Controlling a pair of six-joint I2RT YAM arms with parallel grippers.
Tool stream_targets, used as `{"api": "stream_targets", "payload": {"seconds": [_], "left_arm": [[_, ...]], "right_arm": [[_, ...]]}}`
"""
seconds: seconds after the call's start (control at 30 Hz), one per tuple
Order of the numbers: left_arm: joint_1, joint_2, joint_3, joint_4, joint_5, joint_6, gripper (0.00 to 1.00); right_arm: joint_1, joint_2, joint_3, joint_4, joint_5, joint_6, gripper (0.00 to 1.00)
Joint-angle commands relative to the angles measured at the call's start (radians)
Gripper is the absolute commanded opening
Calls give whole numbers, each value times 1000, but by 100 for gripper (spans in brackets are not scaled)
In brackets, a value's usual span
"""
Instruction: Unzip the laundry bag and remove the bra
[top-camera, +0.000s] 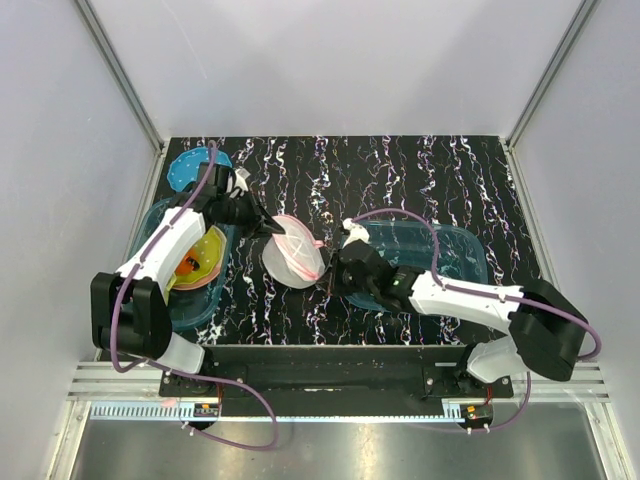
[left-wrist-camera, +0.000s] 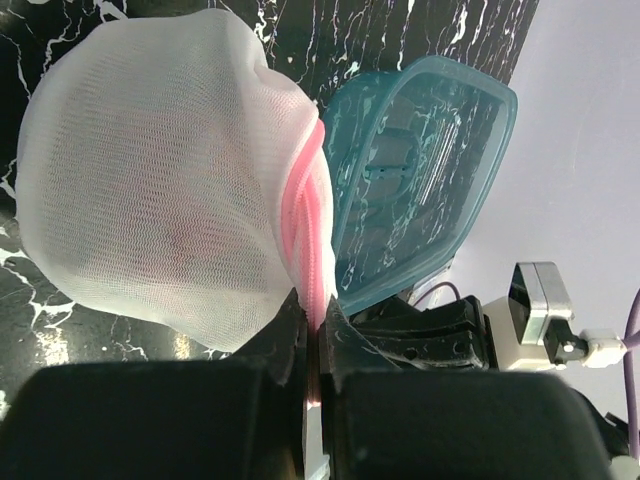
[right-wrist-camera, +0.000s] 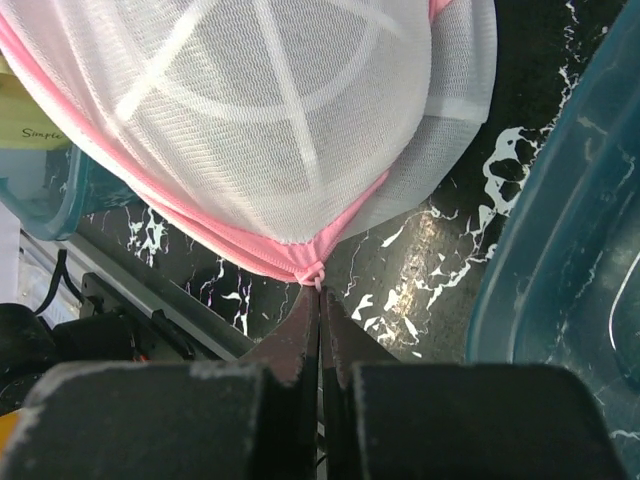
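Observation:
The laundry bag (top-camera: 295, 252), a white mesh case with pink zipper trim, is held above the dark marbled table between both arms. My left gripper (top-camera: 272, 228) reaches it from the left and is shut on the pink trim (left-wrist-camera: 312, 240), with the mesh dome (left-wrist-camera: 160, 180) just beyond my fingers (left-wrist-camera: 285, 335). My right gripper (top-camera: 326, 272) comes from the right and is shut, its tips (right-wrist-camera: 320, 292) pinching the small pink zipper pull (right-wrist-camera: 318, 276) at the bag's (right-wrist-camera: 260, 120) lower edge. The bra is hidden.
A teal bin (top-camera: 175, 300) at the left holds yellow and orange items (top-camera: 198, 258). A blue dotted disc (top-camera: 195, 165) lies behind it. A second teal bin (top-camera: 455, 250) sits to the right, under my right arm, close to the bag (left-wrist-camera: 420, 170).

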Motion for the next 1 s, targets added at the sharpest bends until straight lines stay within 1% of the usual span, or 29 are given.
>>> {"api": "stream_targets", "payload": {"seconds": [0.0, 0.13, 0.23, 0.27, 0.3, 0.33, 0.4, 0.43, 0.57, 0.63, 0.87, 0.97], "left_arm": [[66, -54, 102, 96, -9, 62, 0], [110, -57, 114, 94, 32, 58, 0], [84, -72, 90, 109, 58, 52, 0], [73, -86, 68, 109, 54, 55, 0], [66, -90, 57, 109, 42, 61, 0], [52, -98, 42, 109, 37, 62, 0], [44, -118, 5, 111, 25, 68, 0], [41, -127, -7, 109, 19, 68, 0], [18, -164, -73, 131, -4, 55, 0], [-9, -169, -87, 132, -23, 49, 0], [-30, -166, -88, 132, -50, 35, 0], [-36, -164, -82, 132, -50, 32, 0]], "right_arm": [[2, 66, 35, -150, -30, -77, 0], [-8, 79, 47, -170, -17, -83, 0], [-12, 63, 55, -195, -16, -78, 0], [-14, 59, 67, -214, -16, -77, 7], [-12, 51, 105, -253, -29, -86, 34], [-9, 45, 125, -273, -30, -94, 47], [3, 26, 180, -323, -2, -118, 61], [8, 20, 196, -330, 7, -127, 66], [23, 34, 299, -350, 44, -176, 73], [26, 74, 368, -351, 79, -192, 77], [77, 246, 622, -353, 95, -278, 80], [78, 307, 688, -362, 110, -287, 79]]}}
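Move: The right hand holds the pink tip at the laundry bag's near right end; the bag's middle lies some 6 cm ahead, 6 cm left and a little below it. The bag's far pink edge, pinched in the left fingers, is about 11 cm ahead, 9 cm left and 6 cm up; the right-hand bin is roughly 19 cm to the right and 4 cm ahead. From the left hand, the bag's middle is about 4 cm back, 3 cm left and 7 cm down. After a small nudge forward-left, the right fingers open wide and let go of the pink tip, dipping slightly back and down as they clear it. The right hand then rises about 10 cm while swinging left and somewhat forward over the bag towards the left gripper, tilting its fingers up a little. The left keeps its pinch on the far edge, lifts some 3 cm, then eases back and part way down. ##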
